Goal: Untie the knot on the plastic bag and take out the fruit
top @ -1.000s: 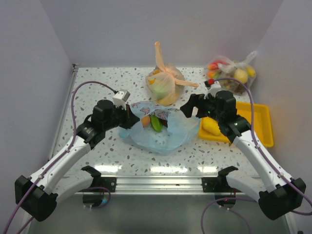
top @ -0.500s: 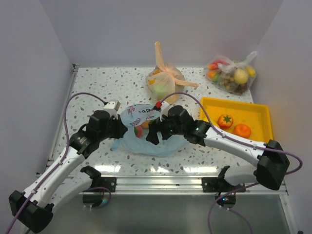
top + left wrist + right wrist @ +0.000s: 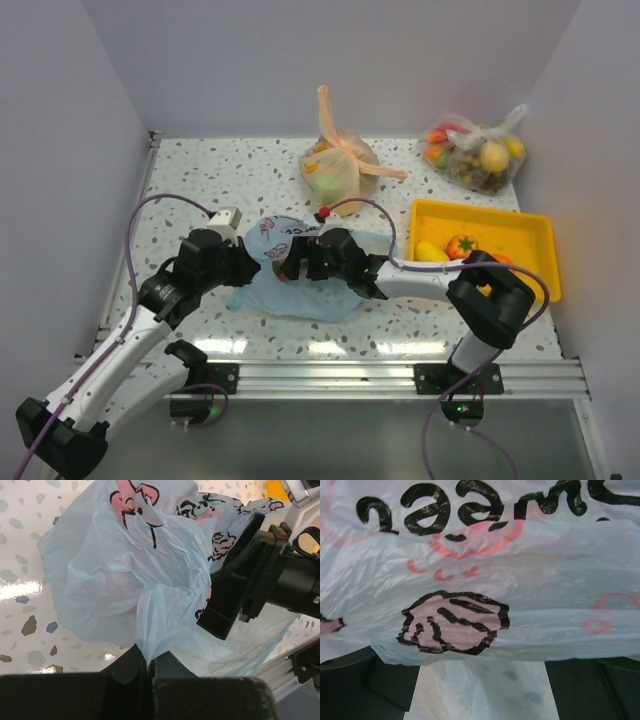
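Note:
The light blue plastic bag with pink prints lies crumpled at mid table; its knot does not show. My left gripper is shut on a fold of the plastic bag at its left edge, the film pinched between the jaws of the left gripper. My right gripper reaches in from the right at the bag's mouth, open. In the right wrist view its fingers stand wide apart with printed bag film just ahead of them. A bit of red fruit shows by the fingers.
A yellow tray at the right holds a yellow piece, a tomato and an orange piece. A tied orange bag stands behind the blue one. A clear bag of fruit sits at the back right. Walls enclose three sides.
The right arm has swung from over the tray across to the blue bag and stretched low into its mouth. The left gripper has kept its hold, shifting slightly toward the near left.

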Controlling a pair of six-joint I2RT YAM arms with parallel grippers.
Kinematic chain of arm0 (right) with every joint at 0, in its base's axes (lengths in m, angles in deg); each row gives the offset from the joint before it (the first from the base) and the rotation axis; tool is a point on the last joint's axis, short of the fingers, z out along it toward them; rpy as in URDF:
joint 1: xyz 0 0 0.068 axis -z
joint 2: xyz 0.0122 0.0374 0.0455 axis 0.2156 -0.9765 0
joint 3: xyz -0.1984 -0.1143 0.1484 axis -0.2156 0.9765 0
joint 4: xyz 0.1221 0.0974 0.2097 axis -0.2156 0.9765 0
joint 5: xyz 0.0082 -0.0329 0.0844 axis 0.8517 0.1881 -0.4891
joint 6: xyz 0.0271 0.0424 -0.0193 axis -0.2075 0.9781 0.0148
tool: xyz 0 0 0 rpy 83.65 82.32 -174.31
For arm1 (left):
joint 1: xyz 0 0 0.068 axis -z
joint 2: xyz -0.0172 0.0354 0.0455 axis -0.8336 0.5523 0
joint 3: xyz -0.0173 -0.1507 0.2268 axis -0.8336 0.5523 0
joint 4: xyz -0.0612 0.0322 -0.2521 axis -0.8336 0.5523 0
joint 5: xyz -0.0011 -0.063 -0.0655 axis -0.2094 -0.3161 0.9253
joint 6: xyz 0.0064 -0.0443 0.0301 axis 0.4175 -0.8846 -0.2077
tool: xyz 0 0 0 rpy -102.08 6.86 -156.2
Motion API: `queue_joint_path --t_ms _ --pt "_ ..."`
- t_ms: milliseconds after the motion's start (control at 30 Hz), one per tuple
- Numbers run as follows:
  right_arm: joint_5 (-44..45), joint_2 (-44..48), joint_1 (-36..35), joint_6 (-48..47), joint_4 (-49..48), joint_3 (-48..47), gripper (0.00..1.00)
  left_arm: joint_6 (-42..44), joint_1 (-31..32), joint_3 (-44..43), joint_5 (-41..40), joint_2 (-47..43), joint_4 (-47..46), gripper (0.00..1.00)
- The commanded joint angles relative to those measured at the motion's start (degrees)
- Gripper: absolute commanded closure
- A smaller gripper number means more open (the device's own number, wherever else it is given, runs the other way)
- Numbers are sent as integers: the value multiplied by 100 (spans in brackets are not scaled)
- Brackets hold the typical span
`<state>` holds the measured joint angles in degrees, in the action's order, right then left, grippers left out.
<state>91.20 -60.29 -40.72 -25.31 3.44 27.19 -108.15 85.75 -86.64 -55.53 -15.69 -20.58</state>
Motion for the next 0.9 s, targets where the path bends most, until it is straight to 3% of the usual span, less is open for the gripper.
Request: queue_joint_path --t_ms 0,433,700,733,867 --pt "520 -246 -53 546 -795 -334 3 -219 -10 32 173 -35 -190 100" --pt "556 -1538 -115 802 -910 -985 8 -210 -10 191 103 53 -349 100" --pt "503 -1118 -124 670 -814 -468 41 -70 -10 279 -108 97 -437 100" --pt "503 -960 -124 618 -726 -432 51 -26 -10 278 -273 123 -454 100" --pt "530 -565 -124 512 -506 -230 71 141 -18 130 -494 246 -490 100"
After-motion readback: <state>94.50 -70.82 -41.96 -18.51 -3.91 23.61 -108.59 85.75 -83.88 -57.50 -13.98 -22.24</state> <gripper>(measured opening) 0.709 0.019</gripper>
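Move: The fruit still in the blue bag, seemingly the reddish peach, lies about 2 cm ahead of the open right hand, 4 cm to its left and 4 cm below. The bag edge pinched by the left hand is roughly 8 cm left, 2 cm back and 5 cm above; the tied orange bag sits some 20 cm ahead and 11 cm right, about level. From the left hand, the fruit is about 4 cm ahead, 5 cm right and 10 cm below. The right fingers close on a round fruit inside the blue bag, squeezing in part-way until they settle around it. To get there the hand pushes left and forward under the bag's printed flap, about 6 cm, sinking some 3 cm, then draws back right and slightly back by about 2 cm, still low. The left hand keeps its pinch on the bag edge and, late on, lowers it about 2 cm. ##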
